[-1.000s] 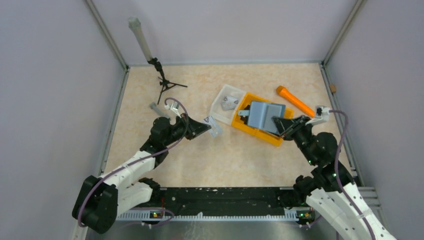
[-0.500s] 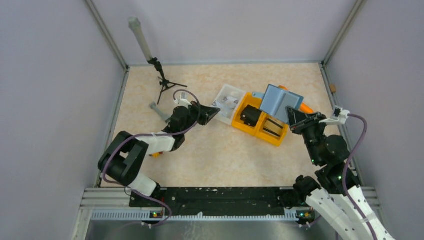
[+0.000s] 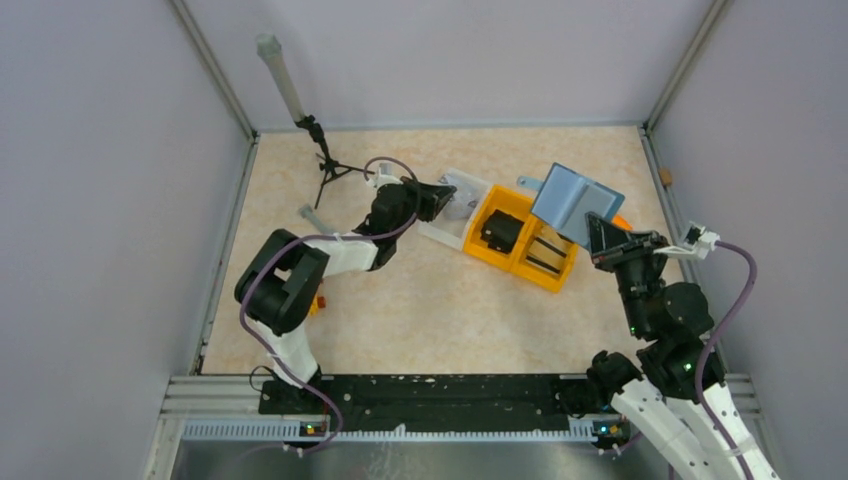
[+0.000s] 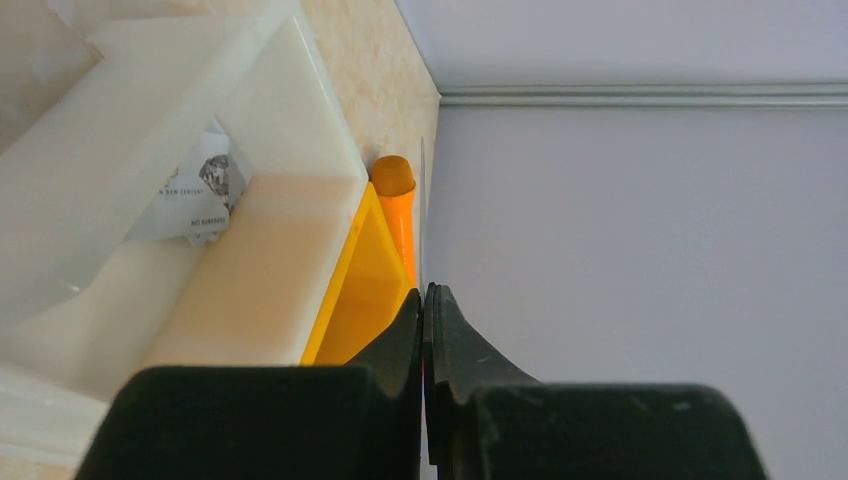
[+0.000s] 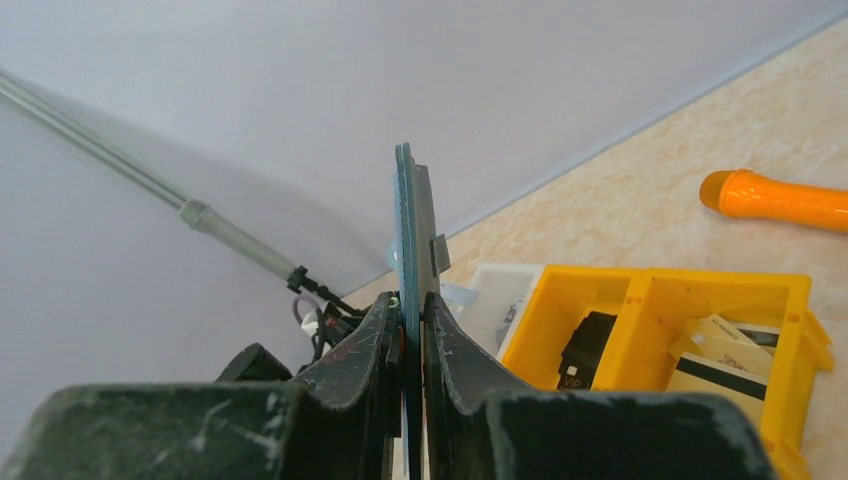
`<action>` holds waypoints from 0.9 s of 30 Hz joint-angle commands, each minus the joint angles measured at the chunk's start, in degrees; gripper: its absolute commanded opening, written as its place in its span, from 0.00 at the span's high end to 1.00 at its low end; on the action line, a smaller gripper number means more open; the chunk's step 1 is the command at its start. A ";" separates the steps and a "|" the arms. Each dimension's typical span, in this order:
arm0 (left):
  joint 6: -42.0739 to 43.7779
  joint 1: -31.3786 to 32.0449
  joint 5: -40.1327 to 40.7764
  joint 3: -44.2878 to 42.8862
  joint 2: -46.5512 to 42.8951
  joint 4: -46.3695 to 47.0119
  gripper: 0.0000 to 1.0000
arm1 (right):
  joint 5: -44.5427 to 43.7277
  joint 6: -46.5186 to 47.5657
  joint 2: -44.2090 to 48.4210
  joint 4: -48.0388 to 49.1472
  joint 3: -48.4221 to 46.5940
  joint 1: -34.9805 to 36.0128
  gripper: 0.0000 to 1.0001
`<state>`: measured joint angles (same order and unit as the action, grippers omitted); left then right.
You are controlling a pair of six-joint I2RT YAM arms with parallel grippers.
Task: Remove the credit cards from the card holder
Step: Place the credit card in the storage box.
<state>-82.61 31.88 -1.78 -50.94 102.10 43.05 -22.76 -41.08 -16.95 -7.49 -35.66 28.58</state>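
Note:
The teal-blue card holder (image 3: pixel 572 198) hangs open in the air above the orange bin (image 3: pixel 515 265). My right gripper (image 3: pixel 597 232) is shut on its lower edge. The right wrist view shows the card holder (image 5: pixel 405 220) edge-on between the pads of the right gripper (image 5: pixel 412 300). My left gripper (image 3: pixel 440 192) reaches over the white tray (image 3: pixel 445 225), rolled on its side. Its jaws (image 4: pixel 424 292) are shut on a thin credit card that shows only as a pale line past the tips. Another printed card (image 4: pixel 195 190) lies in the tray.
The orange bin holds a black VIP card (image 5: pixel 585 350) and a cream card with a black stripe (image 5: pixel 715 365). An orange marker (image 5: pixel 780 200) lies behind the bin. A small tripod with a grey tube (image 3: pixel 325 165) stands at the back left, with a grey piece (image 3: pixel 310 215) near it.
My left gripper travelled from mid-table up and right to the white tray, still shut. My right gripper lifted the card holder off the orange bin, up and to the right.

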 commanded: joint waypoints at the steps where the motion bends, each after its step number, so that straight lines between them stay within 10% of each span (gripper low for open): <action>1: 0.29 0.46 5.62 -4.66 1.96 -4.83 1.00 | -1.50 -0.10 1.02 1.33 -1.08 -0.56 1.00; 18: -2.26 1.68 5.62 -12.61 11.86 -9.04 0.90 | -0.97 -1.28 0.91 2.38 0.02 -0.58 1.00; 22: -1.76 1.60 3.77 -13.25 12.37 -9.36 0.60 | -0.47 -1.71 0.81 2.36 0.23 -0.55 1.00; 27: 1.46 1.46 4.25 -10.98 6.54 -11.26 0.49 | 2.39 -1.27 -0.90 2.20 -0.34 -0.54 1.00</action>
<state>-83.85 33.43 2.28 -62.48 114.08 32.95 -22.79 -42.22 -16.67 -7.79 -35.24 28.58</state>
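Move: The left hand, already holding the card, has the middle of the storage box's white compartment, where a white packet lies, about 1 cm ahead, 3 cm to its right and 10 cm below. The black case in the adjoining yellow part is some 15 cm right, 6 cm back and 11 cm below; the yellow box's own middle is 21 cm right and 7 cm back. From the right hand, that white compartment lies roughly 20 cm ahead, 31 cm left and 27 cm below. The left hand carries the card a few centimetres forward over the white compartment, then sinks about 6 cm in all towards its floor, easing slightly to the right while the fingers tip down some 10 degrees. Only once it is low does it stop advancing and open its fingers to about half, letting go of the card, while the right hand stays put up high, still pinching the opened card holder. ##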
